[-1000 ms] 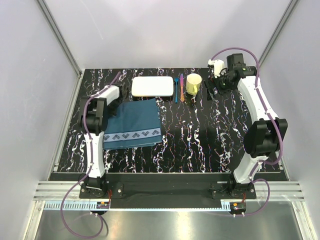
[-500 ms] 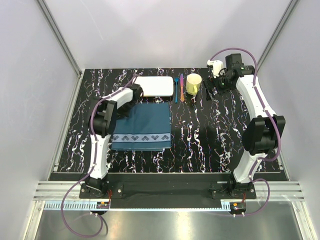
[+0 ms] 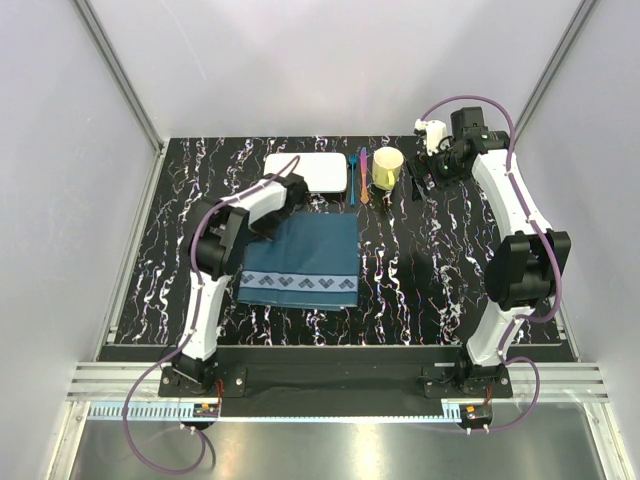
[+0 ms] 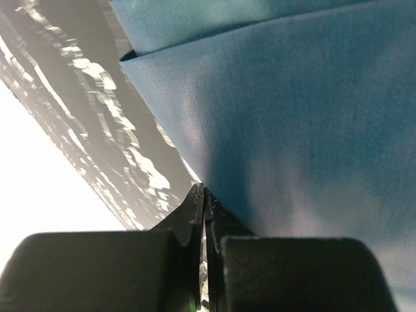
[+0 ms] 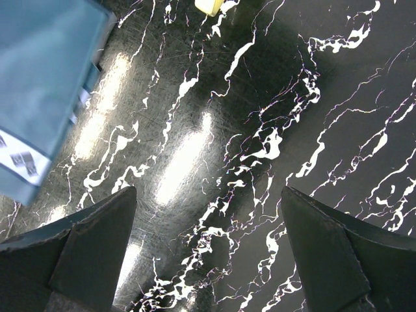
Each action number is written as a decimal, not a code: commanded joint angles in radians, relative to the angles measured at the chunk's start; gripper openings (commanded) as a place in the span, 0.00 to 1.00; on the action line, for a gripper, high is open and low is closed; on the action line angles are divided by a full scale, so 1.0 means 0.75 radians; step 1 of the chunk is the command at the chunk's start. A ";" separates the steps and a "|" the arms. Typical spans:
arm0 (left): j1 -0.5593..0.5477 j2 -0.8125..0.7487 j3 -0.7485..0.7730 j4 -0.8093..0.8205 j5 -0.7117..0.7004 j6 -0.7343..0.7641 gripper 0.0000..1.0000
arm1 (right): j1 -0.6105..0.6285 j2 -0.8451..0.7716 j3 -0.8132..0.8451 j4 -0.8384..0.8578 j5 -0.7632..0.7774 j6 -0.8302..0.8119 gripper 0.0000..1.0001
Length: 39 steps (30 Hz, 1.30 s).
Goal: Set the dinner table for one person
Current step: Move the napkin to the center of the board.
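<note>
The dinner table is black with white veins. On it lies a teal placemat with a patterned near border, left of centre. My left gripper is at the mat's far left corner, shut on its edge; the left wrist view shows the fingertips pressed together at the border of the blue cloth. My right gripper hovers at the far right, open, with nothing between its fingers, only bare table below. The mat shows at that view's left.
At the back of the table lie a white rectangular plate, a blue utensil, an orange-pink utensil and a yellow cup. White walls and metal rails close in the table.
My left gripper has dragged the placemat to the right and slightly nearer, from the left side toward the table's middle. The right arm has barely moved.
</note>
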 commanded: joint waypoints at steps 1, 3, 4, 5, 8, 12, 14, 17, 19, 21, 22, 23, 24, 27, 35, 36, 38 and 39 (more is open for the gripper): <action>-0.067 -0.042 0.046 0.001 0.162 -0.037 0.00 | 0.013 -0.014 0.046 0.001 -0.028 0.024 1.00; -0.079 -0.032 0.046 -0.008 0.197 -0.049 0.00 | 0.013 -0.026 0.031 -0.001 -0.030 0.022 1.00; -0.081 -0.028 0.046 -0.010 0.213 -0.055 0.00 | 0.013 -0.028 0.023 -0.001 -0.030 0.022 0.99; -0.092 -0.026 0.044 -0.012 0.229 -0.059 0.00 | 0.011 -0.038 0.009 0.001 -0.030 0.022 1.00; -0.118 -0.017 0.054 -0.026 0.291 -0.073 0.00 | 0.013 -0.057 -0.024 -0.001 -0.030 0.022 1.00; -0.159 -0.009 0.068 -0.042 0.385 -0.086 0.00 | 0.011 -0.085 -0.063 -0.003 -0.043 0.030 1.00; -0.179 -0.009 0.084 -0.047 0.412 -0.088 0.00 | 0.015 -0.098 -0.081 -0.007 -0.051 0.035 1.00; -0.206 0.003 0.125 -0.057 0.479 -0.088 0.00 | 0.017 -0.112 -0.104 -0.007 -0.057 0.035 1.00; -0.224 0.019 0.156 -0.067 0.522 -0.084 0.00 | 0.019 -0.116 -0.114 -0.011 -0.057 0.041 1.00; -0.253 0.036 0.168 -0.073 0.551 -0.080 0.00 | 0.019 -0.124 -0.122 -0.011 -0.065 0.041 1.00; -0.259 0.040 0.178 -0.075 0.571 -0.074 0.00 | 0.019 -0.124 -0.128 -0.013 -0.065 0.041 1.00; -0.267 0.048 0.189 -0.077 0.596 -0.073 0.00 | 0.019 -0.128 -0.132 -0.015 -0.067 0.043 1.00; -0.272 0.062 0.195 -0.085 0.634 -0.069 0.00 | 0.019 -0.128 -0.138 -0.020 -0.071 0.039 1.00; -0.290 0.079 0.201 -0.092 0.606 -0.055 0.00 | 0.019 -0.128 -0.169 -0.038 -0.071 0.030 1.00; -0.198 -0.069 0.084 -0.071 0.459 0.045 0.00 | 0.019 -0.175 -0.372 -0.038 -0.100 -0.013 1.00; -0.180 -0.109 0.070 -0.073 0.483 0.059 0.00 | 0.017 -0.175 -0.388 -0.036 -0.112 -0.008 1.00; -0.125 -0.148 0.019 -0.075 0.516 0.082 0.01 | 0.019 -0.173 -0.425 -0.040 -0.147 0.006 1.00; -0.106 -0.177 0.013 -0.097 0.557 0.092 0.01 | 0.017 -0.173 -0.427 -0.042 -0.161 0.040 1.00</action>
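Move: My closed left fingertips are low at the napkin's left edge. The napkin's middle lies about 13 cm to the right and some 6 cm nearer me. The white tray's middle is about 19 cm ahead and 13 cm right, the blue fork 17 cm ahead and 25 cm right, with the knife 3 cm beyond the fork to its right. From my right hand the napkin's middle is some 31 cm left, 9 cm back and 18 cm down. With my left fingers shut and skimming level, I push the napkin's left edge to the right for about 13 cm, easing back towards me some 4 cm as I go and rolling the wrist about 20 degrees so the fingers point more steeply down; then I draw a couple of centimetres back left, clear of the edge. Meanwhile I bring my open right hand back 7 cm and down 6 cm towards the napkin's right side. ##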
